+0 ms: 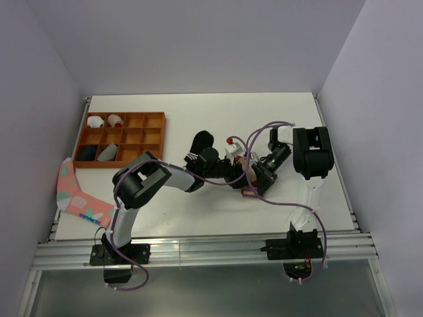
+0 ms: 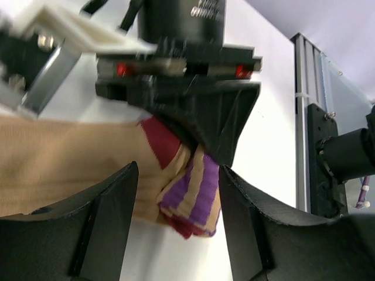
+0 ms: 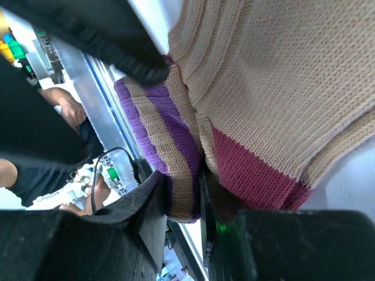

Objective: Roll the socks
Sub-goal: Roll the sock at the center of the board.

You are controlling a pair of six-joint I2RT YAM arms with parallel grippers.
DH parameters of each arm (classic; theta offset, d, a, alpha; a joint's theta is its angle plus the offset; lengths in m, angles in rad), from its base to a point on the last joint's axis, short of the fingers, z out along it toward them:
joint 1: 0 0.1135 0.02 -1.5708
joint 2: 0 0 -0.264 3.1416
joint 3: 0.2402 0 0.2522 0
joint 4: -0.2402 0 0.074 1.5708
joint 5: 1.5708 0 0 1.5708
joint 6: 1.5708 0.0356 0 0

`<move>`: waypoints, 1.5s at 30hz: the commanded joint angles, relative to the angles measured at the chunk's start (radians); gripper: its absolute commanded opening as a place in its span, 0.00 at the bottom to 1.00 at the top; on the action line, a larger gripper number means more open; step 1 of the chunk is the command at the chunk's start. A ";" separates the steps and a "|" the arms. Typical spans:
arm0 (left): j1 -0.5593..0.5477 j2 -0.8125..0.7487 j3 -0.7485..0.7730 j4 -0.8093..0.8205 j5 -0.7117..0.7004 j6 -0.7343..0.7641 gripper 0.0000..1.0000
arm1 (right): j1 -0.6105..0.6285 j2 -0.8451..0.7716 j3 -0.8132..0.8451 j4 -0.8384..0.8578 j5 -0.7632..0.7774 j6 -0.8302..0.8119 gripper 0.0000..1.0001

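Note:
The tan sock, with its maroon patch and purple stripes, lies mid-table between both grippers. My right gripper is shut on the sock's folded purple-striped end and shows from the front in the left wrist view. My left gripper is open, its fingers on either side of that striped fold without pinching it. Seen from above, the left gripper faces the right gripper at close range. The black sock lies just behind the left wrist.
A wooden compartment tray at the back left holds small rolled bundles. A pink sock hangs over the table's left edge. Metal rails run along the near edge, and walls close in the sides.

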 commanded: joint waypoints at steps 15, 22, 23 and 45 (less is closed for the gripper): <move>-0.054 0.046 -0.028 0.075 0.055 -0.042 0.61 | -0.010 0.010 0.012 0.059 0.044 0.025 0.11; -0.068 0.055 -0.031 0.054 0.041 -0.043 0.58 | -0.010 0.008 0.019 0.067 0.030 0.045 0.11; -0.070 0.060 -0.030 0.054 0.038 -0.045 0.58 | -0.010 0.008 0.021 0.067 0.027 0.049 0.11; -0.094 0.106 0.051 -0.194 -0.019 -0.060 0.00 | -0.009 -0.114 -0.043 0.205 0.021 0.163 0.21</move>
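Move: The purple-and-tan striped roll of the sock is already pinched in the right hand's fingers, practically at that hand's point. From the left hand it lies about 4 cm back, 3 cm to the right and 3 cm lower. The red heel patch is some 3 cm forward of the roll and 2 cm to its right. The flat tan part lies roughly 7 cm ahead of the left hand, and the black sock 15 cm left and 11 cm ahead, both about 5 cm below. The striped roll, still pinched by the right gripper, which holds its place, is what the open left hand comes down to: after a small lift and shift right it goes about 3 cm back and 3 cm down, ending nearly 2 cm farther right. It pauses with a finger on each side, then closes by more than half and pinches the roll right beside the right fingertips. ##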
